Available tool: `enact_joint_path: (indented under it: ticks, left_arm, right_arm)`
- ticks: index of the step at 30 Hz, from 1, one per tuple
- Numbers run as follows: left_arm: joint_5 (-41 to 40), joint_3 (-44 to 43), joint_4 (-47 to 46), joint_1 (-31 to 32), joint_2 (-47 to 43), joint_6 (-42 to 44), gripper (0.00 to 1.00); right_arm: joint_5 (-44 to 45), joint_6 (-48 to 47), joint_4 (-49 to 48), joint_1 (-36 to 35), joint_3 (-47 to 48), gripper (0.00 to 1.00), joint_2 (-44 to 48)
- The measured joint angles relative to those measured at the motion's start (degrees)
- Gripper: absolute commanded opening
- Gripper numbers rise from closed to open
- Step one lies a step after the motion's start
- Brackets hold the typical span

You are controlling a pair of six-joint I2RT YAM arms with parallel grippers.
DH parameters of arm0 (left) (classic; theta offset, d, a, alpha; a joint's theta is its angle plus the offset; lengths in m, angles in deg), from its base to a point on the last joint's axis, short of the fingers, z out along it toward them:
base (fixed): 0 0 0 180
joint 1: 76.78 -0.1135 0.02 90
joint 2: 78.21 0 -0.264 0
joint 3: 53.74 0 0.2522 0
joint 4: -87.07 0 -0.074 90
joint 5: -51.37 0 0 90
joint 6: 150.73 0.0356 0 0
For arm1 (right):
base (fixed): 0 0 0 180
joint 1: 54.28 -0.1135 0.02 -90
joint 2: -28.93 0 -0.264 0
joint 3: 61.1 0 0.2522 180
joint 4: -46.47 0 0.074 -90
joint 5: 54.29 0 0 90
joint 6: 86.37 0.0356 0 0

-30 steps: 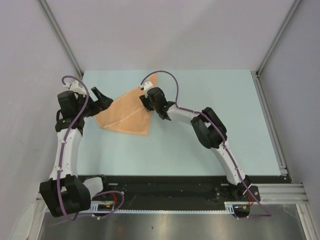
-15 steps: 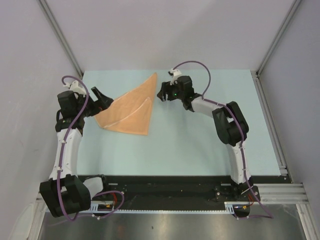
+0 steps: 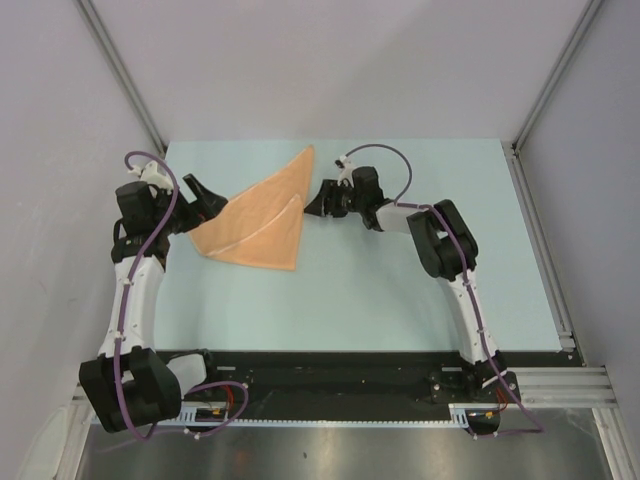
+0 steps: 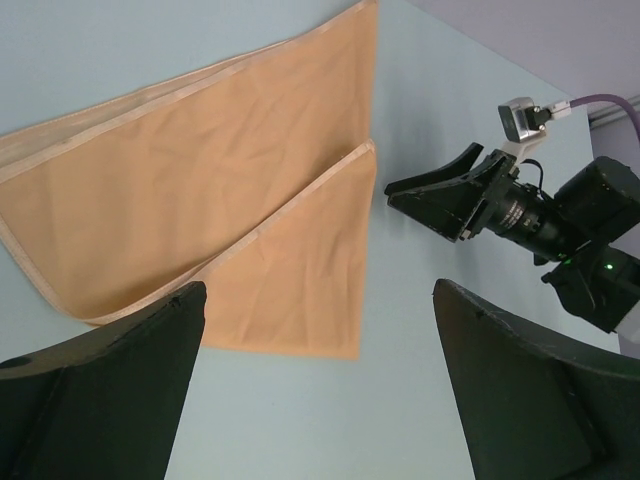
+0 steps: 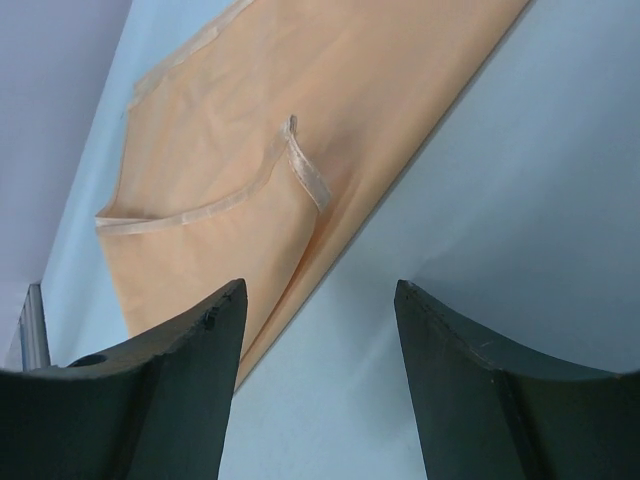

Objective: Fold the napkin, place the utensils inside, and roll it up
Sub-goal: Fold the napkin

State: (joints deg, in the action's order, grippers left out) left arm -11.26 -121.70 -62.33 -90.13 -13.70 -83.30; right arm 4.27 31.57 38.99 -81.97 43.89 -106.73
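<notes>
The peach-orange napkin (image 3: 258, 225) lies flat on the pale blue table (image 3: 400, 290), folded over itself so a smaller triangular flap rests on top (image 4: 300, 270). My left gripper (image 3: 212, 203) hovers at the napkin's left edge, open and empty (image 4: 318, 287). My right gripper (image 3: 318, 200) sits low just to the right of the napkin's right edge, open with bare table between its fingers (image 5: 319, 284). It also shows in the left wrist view as the right gripper (image 4: 392, 190). The napkin's hemmed flap corner (image 5: 300, 160) lies ahead of it. No utensils are in view.
Grey walls with metal rails enclose the table at the back and sides (image 3: 535, 90). The arms' black base rail (image 3: 330, 385) runs along the near edge. Bare table surface stretches to the right (image 3: 480, 200) and in front of the napkin.
The right gripper has come off the napkin, opened, and moved to the right of its edge. The folded flap now lies flat. The left arm has not moved.
</notes>
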Motion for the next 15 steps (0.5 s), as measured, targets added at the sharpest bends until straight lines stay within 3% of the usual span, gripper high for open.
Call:
enact_joint_path:
  ticks: [15]
  left_arm:
    - [0.1, 0.1, 0.0, 0.0, 0.0, -0.5, 1.0]
  right_arm:
    - [7.0, 12.7, -1.3, 0.0, 12.2, 0.6, -9.0]
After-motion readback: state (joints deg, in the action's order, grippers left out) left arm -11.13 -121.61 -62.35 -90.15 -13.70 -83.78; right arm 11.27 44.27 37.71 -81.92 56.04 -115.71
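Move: The napkin's far corner lies about 20 cm ahead of the right gripper, roughly 2 cm to its left and 4 cm below. The folded-over corner is much nearer, some 3 cm ahead and 5 cm left, and the napkin's near right corner sits around 19 cm back and 5 cm left, both about 4 cm down. From the left gripper the far corner is some 33 cm ahead, 20 cm right and 22 cm lower. Send the right gripper forward about 5 cm, low and nearly level, along the napkin's right edge past the folded-over corner and towards the far corner, speeding up after a slow start. Turn the wrist some 10 degrees clockwise as you go, and keep the fingers parted and holding nothing. ##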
